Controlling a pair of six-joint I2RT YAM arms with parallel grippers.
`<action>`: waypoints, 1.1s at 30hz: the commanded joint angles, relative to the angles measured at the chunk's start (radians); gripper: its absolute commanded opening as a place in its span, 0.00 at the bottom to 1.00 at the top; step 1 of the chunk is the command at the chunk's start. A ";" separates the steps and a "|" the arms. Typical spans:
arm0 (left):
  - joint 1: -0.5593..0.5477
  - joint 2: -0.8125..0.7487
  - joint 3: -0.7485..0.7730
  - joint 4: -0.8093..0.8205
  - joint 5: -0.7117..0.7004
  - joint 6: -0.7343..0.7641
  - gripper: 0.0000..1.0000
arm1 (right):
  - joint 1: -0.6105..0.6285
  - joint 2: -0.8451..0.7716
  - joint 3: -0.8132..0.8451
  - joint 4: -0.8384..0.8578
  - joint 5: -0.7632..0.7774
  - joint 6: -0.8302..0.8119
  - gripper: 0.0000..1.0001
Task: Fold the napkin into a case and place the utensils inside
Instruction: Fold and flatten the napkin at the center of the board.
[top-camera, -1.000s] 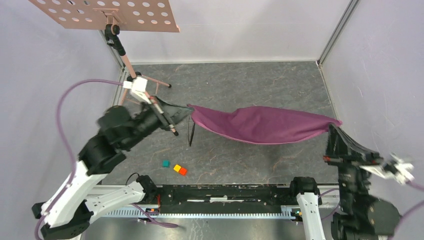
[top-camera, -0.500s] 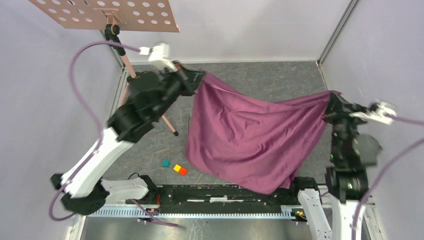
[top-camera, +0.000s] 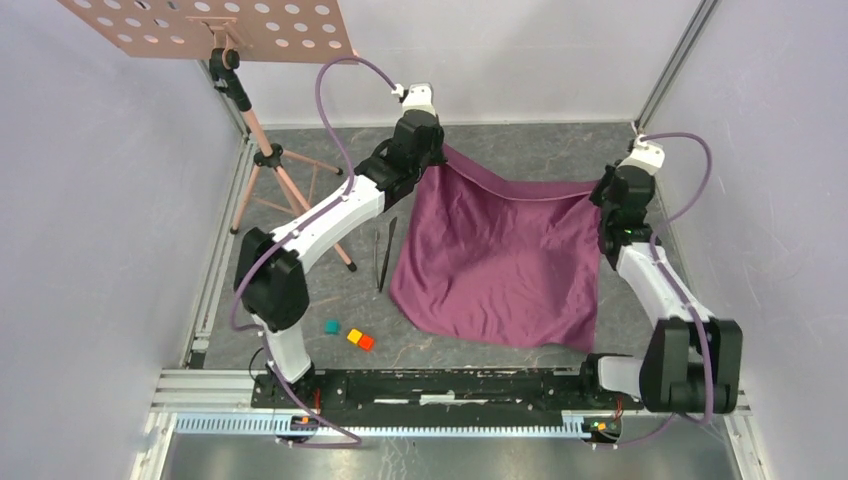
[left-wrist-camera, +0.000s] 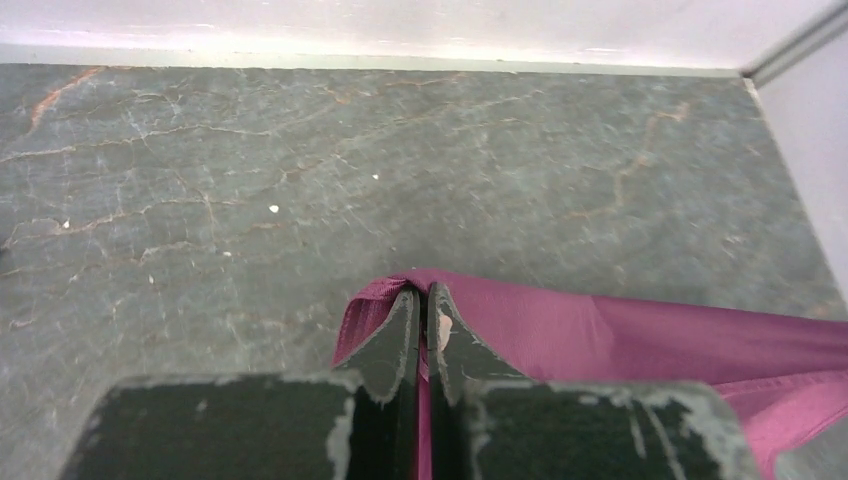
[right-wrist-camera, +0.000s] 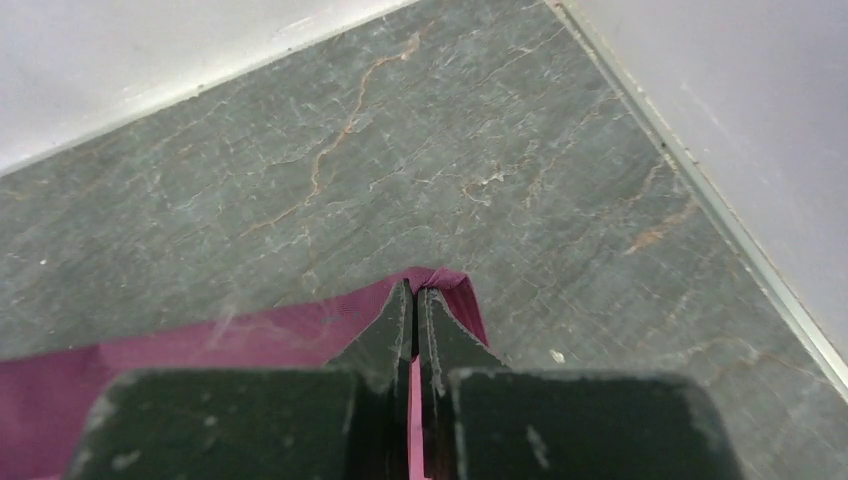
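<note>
The plum-purple napkin (top-camera: 500, 255) is spread over the middle of the table, its near edge resting on the surface and its far edge held up. My left gripper (top-camera: 437, 152) is shut on the far left corner of the napkin (left-wrist-camera: 600, 325). At the far right corner of the napkin (right-wrist-camera: 230, 345), my right gripper (top-camera: 604, 190) is shut too. Cloth shows pinched between the fingers in both wrist views, at the left gripper (left-wrist-camera: 423, 292) and the right gripper (right-wrist-camera: 415, 290). The utensils (top-camera: 385, 255), two slim dark pieces, lie side by side on the table just left of the napkin.
A teal block (top-camera: 331, 326), a yellow block (top-camera: 354, 336) and an orange block (top-camera: 366, 343) lie near the front left. A tripod stand (top-camera: 262, 150) with a perforated board (top-camera: 210, 25) stands at the back left. Walls close in the back and both sides.
Both arms have come down and moved farther back over the table, carrying the napkin's corners. The napkin went from hanging bunched between them to spread out over the table.
</note>
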 joint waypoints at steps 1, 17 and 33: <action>0.051 0.135 0.106 0.122 0.032 0.068 0.02 | -0.010 0.155 0.112 0.189 -0.033 -0.030 0.00; 0.115 0.250 0.158 0.072 0.147 0.053 0.02 | -0.074 0.272 0.228 0.117 -0.098 -0.073 0.00; 0.106 -0.574 -0.109 0.062 0.376 -0.044 0.02 | -0.100 -0.401 0.373 -0.307 -0.309 -0.063 0.00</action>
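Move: Both hands already pinch the raised far edge of the napkin, its near part trailing back over the board. The napkin's middle lies some 11 cm back from the left hand, 14 cm to its right and 16 cm below; from the right hand, about 9 cm back, 16 cm to the left and 12 cm below. The knife is about 11 cm left of the left hand and 6 cm back, the fork 3 cm farther left, both some 25 cm below. Keeping their pinch on the far edge, both hands first carry it about 7 cm farther forward while sinking, the left roughly 9 cm and the right only about 3, and nearly pause at full reach over the far part of the board. Then they snap back together towards the base and up, some 20 cm of rise each, spreading the edge between them as the left hand drifts left, the fingertips tip upward, and the wrists yaw up to ten degrees, left clockwise and right counter-clockwise. ##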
